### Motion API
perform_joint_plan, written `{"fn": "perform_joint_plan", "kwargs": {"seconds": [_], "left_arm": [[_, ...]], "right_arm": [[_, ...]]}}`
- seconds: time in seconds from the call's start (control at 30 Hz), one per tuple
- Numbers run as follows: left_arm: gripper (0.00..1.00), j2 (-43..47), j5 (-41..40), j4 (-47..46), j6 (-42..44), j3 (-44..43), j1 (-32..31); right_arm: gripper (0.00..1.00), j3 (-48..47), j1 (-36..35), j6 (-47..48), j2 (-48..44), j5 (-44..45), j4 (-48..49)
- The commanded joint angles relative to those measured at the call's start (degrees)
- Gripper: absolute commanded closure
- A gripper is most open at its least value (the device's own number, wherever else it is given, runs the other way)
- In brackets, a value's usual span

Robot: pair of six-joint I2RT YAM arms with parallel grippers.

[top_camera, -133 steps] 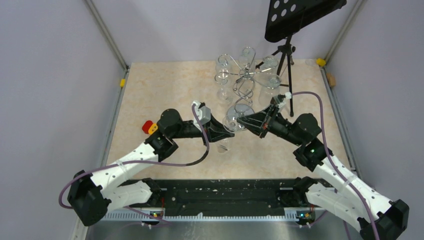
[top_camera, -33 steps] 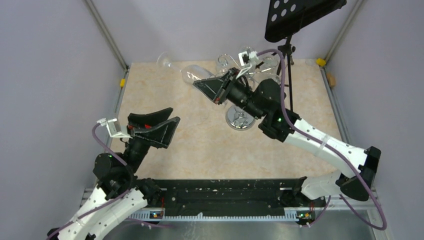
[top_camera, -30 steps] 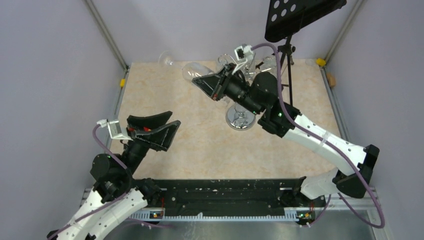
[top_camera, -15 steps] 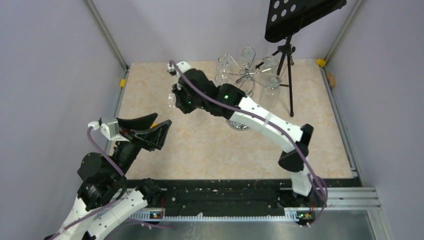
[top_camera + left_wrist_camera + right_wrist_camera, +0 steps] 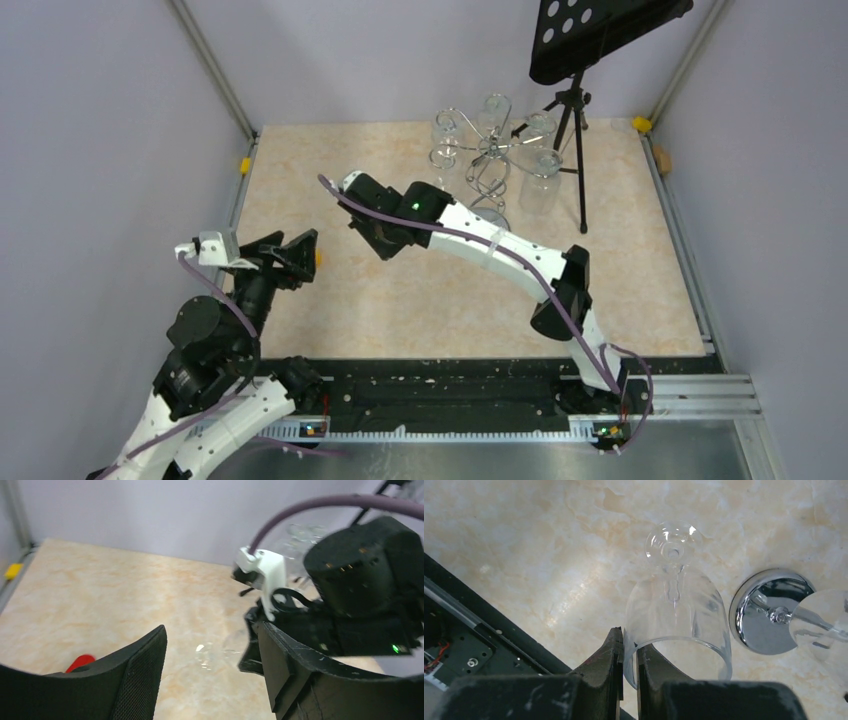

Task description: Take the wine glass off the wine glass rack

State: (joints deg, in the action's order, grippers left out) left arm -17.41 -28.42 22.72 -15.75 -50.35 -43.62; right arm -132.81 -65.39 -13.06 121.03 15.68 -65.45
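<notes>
The clear wine glass (image 5: 676, 605) is held by its rim in my right gripper (image 5: 629, 640), which is shut on it with one finger inside the bowl and one outside. Its foot (image 5: 672, 542) points away towards the tabletop. From above, the right gripper (image 5: 380, 235) reaches over the table's left-centre and hides the glass. The wine glass rack (image 5: 488, 150) stands at the back, and its chrome base (image 5: 774, 612) lies right of the glass. My left gripper (image 5: 210, 635) is open at the near left, facing the faintly visible glass (image 5: 220, 650) and holding nothing.
Several glasses (image 5: 443, 130) still hang on the rack. A black music stand (image 5: 600, 30) on a tripod (image 5: 575, 110) stands right of it. A red object (image 5: 80, 662) lies by my left gripper (image 5: 300, 250). Walls close in the left, back and right.
My right arm has swung the glass from beside the rack leftward and nearer, turning it foot-down over the table. My left gripper has drawn back left and opened wide.
</notes>
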Motion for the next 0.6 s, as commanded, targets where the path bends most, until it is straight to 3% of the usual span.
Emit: {"fn": "perform_joint_plan", "kwargs": {"seconds": [0.0, 0.17, 0.57], "left_arm": [[0.29, -3.1, -14.7, 5.8, -1.9, -2.3, -0.1], [0.29, -3.7, -16.7, 6.4, -2.1, -1.1, -0.1], [0.29, -2.4, -15.5, 3.2, -1.1, 1.9, -0.1]], "right_arm": [[1.0, -1.8, 0.7, 0.5, 1.2, 3.9, -2.4], [1.0, 0.3, 3.3, 0.6, 1.9, 0.2, -0.5], [1.0, -6.4, 6.2, 1.9, 9.5, -1.9, -0.5]]}}
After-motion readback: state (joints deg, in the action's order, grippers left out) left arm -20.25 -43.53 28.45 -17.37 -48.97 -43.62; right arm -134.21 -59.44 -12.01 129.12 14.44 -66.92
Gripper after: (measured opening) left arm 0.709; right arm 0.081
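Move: The wine glass, already off the rack and held by its bowl wall in the right fingers with its foot downward, is bound for bare table about 6 cm ahead, 2 cm right and some 21 cm below the right hand. From that hand the rack's round base lies roughly 10 cm ahead and 24 cm right, the red-and-yellow toy about 5 cm ahead and 16 cm left, both at table level. From the left hand the table spot is some 15 cm ahead, 11 cm right and 36 cm down. The wine glass is carried down about 6 cm and forward nearly 5 cm, sinking first and then easing out over the table, with a slight drift right; the right fingers keep their pinch on its wall while the wrist tips slightly steeper. The empty left hand, still open, sinks about 4 cm, shifts left and a little forward, and swings some 15 degrees counter-clockwise. ##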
